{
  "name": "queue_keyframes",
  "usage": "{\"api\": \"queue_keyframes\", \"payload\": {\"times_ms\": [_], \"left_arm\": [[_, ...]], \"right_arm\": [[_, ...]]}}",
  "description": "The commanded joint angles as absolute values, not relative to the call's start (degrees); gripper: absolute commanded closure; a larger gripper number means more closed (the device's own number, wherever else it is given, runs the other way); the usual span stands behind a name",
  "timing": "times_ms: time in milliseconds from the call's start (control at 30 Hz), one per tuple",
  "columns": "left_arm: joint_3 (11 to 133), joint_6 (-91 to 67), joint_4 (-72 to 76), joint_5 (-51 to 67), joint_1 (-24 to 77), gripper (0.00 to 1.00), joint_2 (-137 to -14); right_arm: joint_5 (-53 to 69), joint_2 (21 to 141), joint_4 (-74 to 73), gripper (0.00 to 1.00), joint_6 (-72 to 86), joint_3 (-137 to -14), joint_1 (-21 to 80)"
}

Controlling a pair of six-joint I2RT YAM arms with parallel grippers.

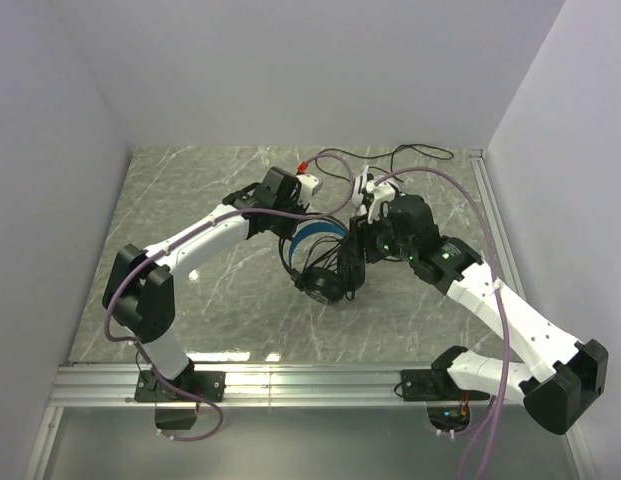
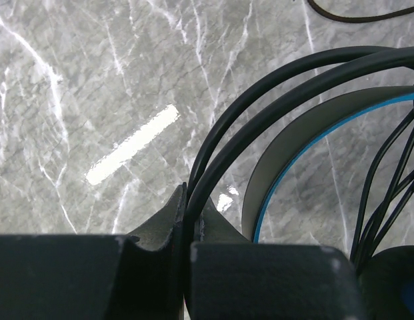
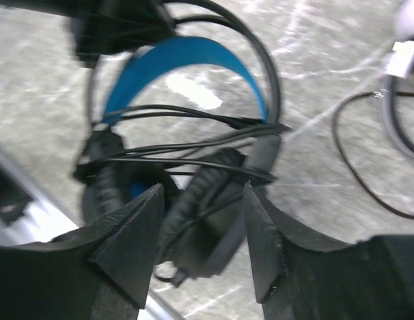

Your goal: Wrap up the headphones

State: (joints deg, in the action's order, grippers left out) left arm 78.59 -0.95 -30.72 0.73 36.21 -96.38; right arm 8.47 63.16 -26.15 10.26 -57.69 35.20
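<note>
The headphones (image 1: pixel 323 262), black with a blue headband (image 1: pixel 320 232), hang upright over the middle of the marble table. Their thin black cable (image 3: pixel 193 143) is wound several times across the ear cups. My left gripper (image 1: pixel 288 222) is shut on the two black wire hoops (image 2: pixel 260 100) above the blue band (image 2: pixel 293 143); in the left wrist view the left gripper (image 2: pixel 191 200) pinches them tight. My right gripper (image 1: pixel 358 245) is open just right of the ear cups. In the right wrist view the right gripper (image 3: pixel 203 220) has an ear pad (image 3: pixel 197 193) below its gap, untouched.
Loose black cable (image 1: pixel 420 152) trails toward the back right corner, and a loop of the cable (image 3: pixel 357 167) lies on the table. White walls close three sides. An aluminium rail (image 1: pixel 290 380) runs along the near edge. Purple arm hoses (image 1: pixel 330 160) arch over the headphones.
</note>
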Motion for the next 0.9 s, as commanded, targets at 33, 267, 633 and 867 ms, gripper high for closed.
{"api": "queue_keyframes", "payload": {"times_ms": [33, 267, 633, 867], "left_arm": [[82.44, -3.16, -27.86, 4.48, 36.47, 1.0, -96.24], [83.41, -3.25, -28.39, 4.48, 36.47, 1.0, -96.77], [82.97, -4.04, -28.04, 4.48, 36.56, 1.0, -96.42], [82.09, -3.96, -27.78, 3.6, 36.56, 1.0, -95.19]], "right_arm": [[16.25, 61.26, -21.54, 0.49, 14.22, -58.54, 35.07], [22.33, 61.7, -10.66, 0.88, 20.82, -55.21, 37.7], [12.5, 68.73, -1.58, 1.0, 26.81, -55.37, 45.53], [4.75, 75.58, -8.35, 1.0, 26.01, -57.48, 44.91]]}}
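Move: The near left end of the blue headband, where the cable wraps come round, is roughly 12 cm to the right hand's left, 1 cm nearer the base and 9 cm below it. The right ear cup sits about 2 cm left, 2 cm back and 11 cm below that hand; the left ear cup about 8 cm left, 5 cm back and 12 cm below. From the left hand, that headband end lies some 9 cm back, straight in line sideways, and about 2 cm lower. Towards the near left end of the headband goes the empty right hand, about 10 cm left across the headphones, from above the right ear cup. It rises and draws back a little at first, then comes forward and sinks about 4 cm, rolling its left side up some 15 degrees overall; its wide-open fingers shut on nothing visible. The left hand stays, still clasping the headband's outer hoops. ##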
